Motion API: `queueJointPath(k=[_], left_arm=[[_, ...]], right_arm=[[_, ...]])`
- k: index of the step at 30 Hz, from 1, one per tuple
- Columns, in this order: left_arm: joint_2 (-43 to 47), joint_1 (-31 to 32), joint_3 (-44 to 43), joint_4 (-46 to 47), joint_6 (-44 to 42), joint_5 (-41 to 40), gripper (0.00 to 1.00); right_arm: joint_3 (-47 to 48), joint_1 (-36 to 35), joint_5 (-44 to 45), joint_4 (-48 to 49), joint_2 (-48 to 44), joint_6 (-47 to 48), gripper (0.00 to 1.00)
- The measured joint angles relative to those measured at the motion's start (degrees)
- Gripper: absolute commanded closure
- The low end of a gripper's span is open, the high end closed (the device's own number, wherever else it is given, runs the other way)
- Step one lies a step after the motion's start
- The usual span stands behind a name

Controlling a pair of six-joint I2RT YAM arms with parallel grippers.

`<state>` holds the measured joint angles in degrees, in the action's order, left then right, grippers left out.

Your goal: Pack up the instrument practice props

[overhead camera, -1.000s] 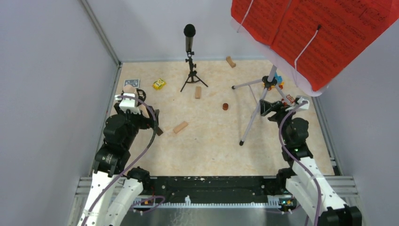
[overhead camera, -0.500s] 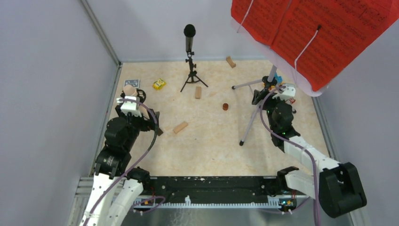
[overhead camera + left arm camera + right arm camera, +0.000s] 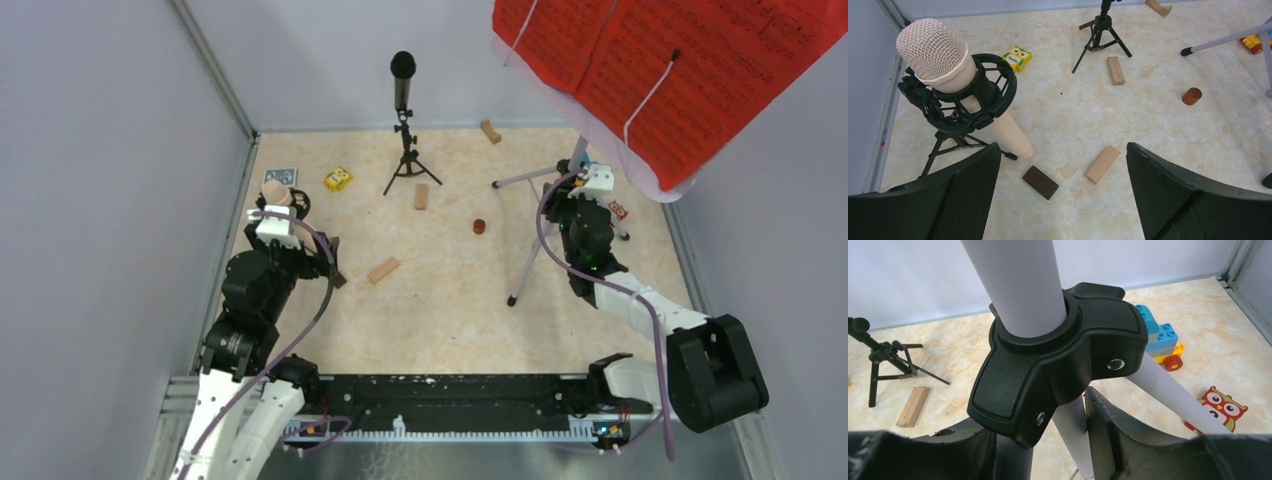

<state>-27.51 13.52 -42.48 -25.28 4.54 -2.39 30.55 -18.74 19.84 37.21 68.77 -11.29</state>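
The music stand has red sheet-music pages on a white desk, high at the right. Its silver tripod legs meet at a black hub. My right gripper sits just under that hub, its jaws closed in around the near leg and the centre post, the right finger touching the post. The beige microphone leans in a black shock mount on a small tripod at the left. My left gripper hangs open and empty beside it. The black microphone stands on its tripod at the back.
Tan wooden blocks lie on the floor, with a dark flat block, a brown cylinder, a yellow owl card, a red owl card and a toy car. Grey walls close in the left, back and right sides.
My right arm has swung up and left to the stand's hub and its jaws now sit around the legs. The red pages shifted slightly. My left arm barely moved.
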Motion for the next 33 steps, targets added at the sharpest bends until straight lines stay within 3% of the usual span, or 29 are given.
queueJointPath(k=[4, 10, 20, 27, 33], left_arm=[[0.0, 0.0, 0.2, 0.5, 0.0, 0.0, 0.01], [0.0, 0.0, 0.6, 0.8, -0.1, 0.0, 0.01], [0.0, 0.0, 0.7, 0.9, -0.2, 0.0, 0.01], [0.0, 0.0, 0.9, 1.0, -0.2, 0.0, 0.01], [0.0, 0.0, 0.9, 1.3, -0.2, 0.3, 0.01]], right_arm=[[-0.1, 0.0, -1.7, 0.4, 0.0, 2.2, 0.74], [-0.1, 0.7, -8.3, -1.9, -1.4, 5.4, 0.79], [0.5, 0.7, -31.4, -6.9, -3.5, 8.9, 0.91], [1.8, -0.2, -42.4, -9.4, -3.2, 9.6, 0.92], [5.8, -5.8, -48.9, -9.7, 2.0, 10.5, 0.93]])
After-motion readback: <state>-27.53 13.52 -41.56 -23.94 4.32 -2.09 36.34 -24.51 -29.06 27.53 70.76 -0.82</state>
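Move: The music stand's black hub is already in the right hand's grasp, about 4 cm above the hand point and 1 cm ahead and left. The open table it is taken to holds a brown peg, some 14 cm left, 4 cm ahead and 19 cm below the hand; a wooden block lies 28 cm left and 13 cm ahead. The red owl is 20 cm right, 8 cm ahead. From the left hand, the hub is about 50 cm right and 14 cm ahead, a little lower. The music stand, gripped by the right hand just below its hub, is carried about 16 cm left and 7 cm back towards the middle of the table, slowly at first, then faster. The hand stays near one height while it swings round counter-clockwise by some 55 degrees, keeping its hold, its opening unchanged, with a slight roll that lowers its left side. ##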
